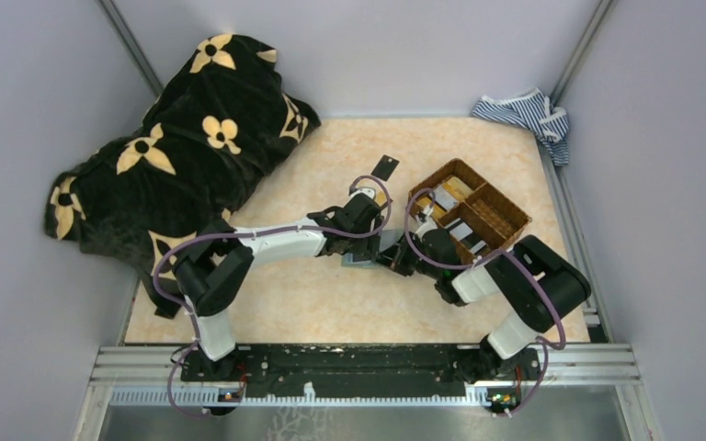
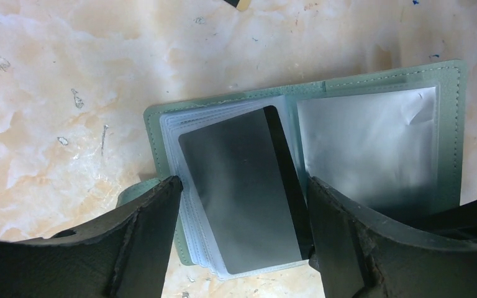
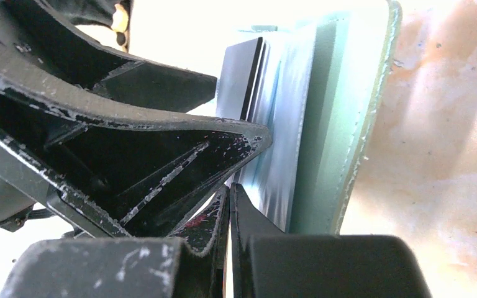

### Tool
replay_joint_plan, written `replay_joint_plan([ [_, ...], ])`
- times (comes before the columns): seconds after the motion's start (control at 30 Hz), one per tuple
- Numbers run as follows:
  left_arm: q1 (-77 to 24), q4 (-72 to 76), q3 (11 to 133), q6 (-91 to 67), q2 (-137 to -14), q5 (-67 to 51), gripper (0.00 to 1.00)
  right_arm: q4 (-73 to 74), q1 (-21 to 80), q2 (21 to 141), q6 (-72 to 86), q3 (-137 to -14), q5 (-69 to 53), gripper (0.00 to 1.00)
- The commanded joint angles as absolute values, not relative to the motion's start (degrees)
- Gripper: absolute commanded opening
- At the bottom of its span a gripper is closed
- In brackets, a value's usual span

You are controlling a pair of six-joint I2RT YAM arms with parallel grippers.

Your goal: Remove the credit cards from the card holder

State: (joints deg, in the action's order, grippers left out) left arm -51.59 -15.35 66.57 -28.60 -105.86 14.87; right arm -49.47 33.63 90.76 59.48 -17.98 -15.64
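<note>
The card holder [image 2: 154, 139], a sage-green bifold wallet, lies open on the marble table with a stack of clear sleeves inside. A grey credit card [image 2: 239, 192] with a dark stripe along its right edge sits in the top sleeve of the left stack. My left gripper [image 2: 243, 186] is open just above it, one finger on each side of the card and sleeves. My right gripper [image 3: 230, 195] is shut with nothing between its jaws, its tips against the wallet's right-hand sleeve page [image 3: 286, 155]. From above, both grippers meet over the card holder [image 1: 365, 260].
A brown woven divided basket [image 1: 506, 220] with cards in it stands just right of the wallet. A loose black card [image 1: 385, 167] lies farther back. A black flowered blanket [image 1: 184, 156] fills the left side. A striped cloth [image 1: 524, 112] is at the back right.
</note>
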Motion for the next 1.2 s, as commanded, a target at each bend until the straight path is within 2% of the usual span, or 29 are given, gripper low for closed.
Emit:
replay_joint_plan([
  [0.0, -51.6, -19.7, 62.9, -29.2, -106.1, 8.7, 0.79, -60.5, 33.8, 84.8, 57.8, -19.9, -12.7, 0.0],
  [0.53, -47.3, -18.2, 57.7, -29.4, -98.9, 8.5, 0.79, -61.1, 33.2, 85.5, 57.4, -16.6, -12.8, 0.0],
  [0.8, -47.3, -15.7, 56.9, -29.7, -95.9, 6.5, 0.79, -55.1, 33.2, 87.6, 55.1, -20.2, -14.2, 0.0],
  [0.9, -47.3, -15.6, 57.5, -29.5, -95.0, 6.5, 0.79, -53.3, 33.3, 89.0, 53.9, -22.1, -15.4, 0.16],
  [1.0, -47.3, -15.5, 58.0, -29.4, -94.1, 6.0, 0.79, -50.8, 33.4, 90.2, 52.6, -23.5, -16.5, 0.26],
  [1.17, -47.3, -15.0, 58.2, -29.2, -92.8, 5.3, 0.79, -51.0, 33.4, 92.2, 51.8, -23.0, -17.4, 0.28],
])
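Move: The dark card in the open card holder lies right under the left fingers, level with them ahead and back, about 1 cm to their left and some 2 cm below. The holder's empty flap is about 6 cm to the right and 2 cm ahead; a yellow-and-black card lies roughly 10 cm straight ahead. From the right hand, the dark card is about 3 cm ahead, 4 cm left and 2 cm below, and that flap about 5 cm ahead and 3 cm right. The shut right fingers lift off from beside the dark card's near right corner, rising about 4 cm and reaching slightly forward, then sink some 2 cm above the card's right side as they open a little. Meanwhile the left hand, fingers still wide around the card's sleeve, travels about 4 cm left and back, shifting the card holder along, then rises nearly 2 cm with only a slight tilt. ##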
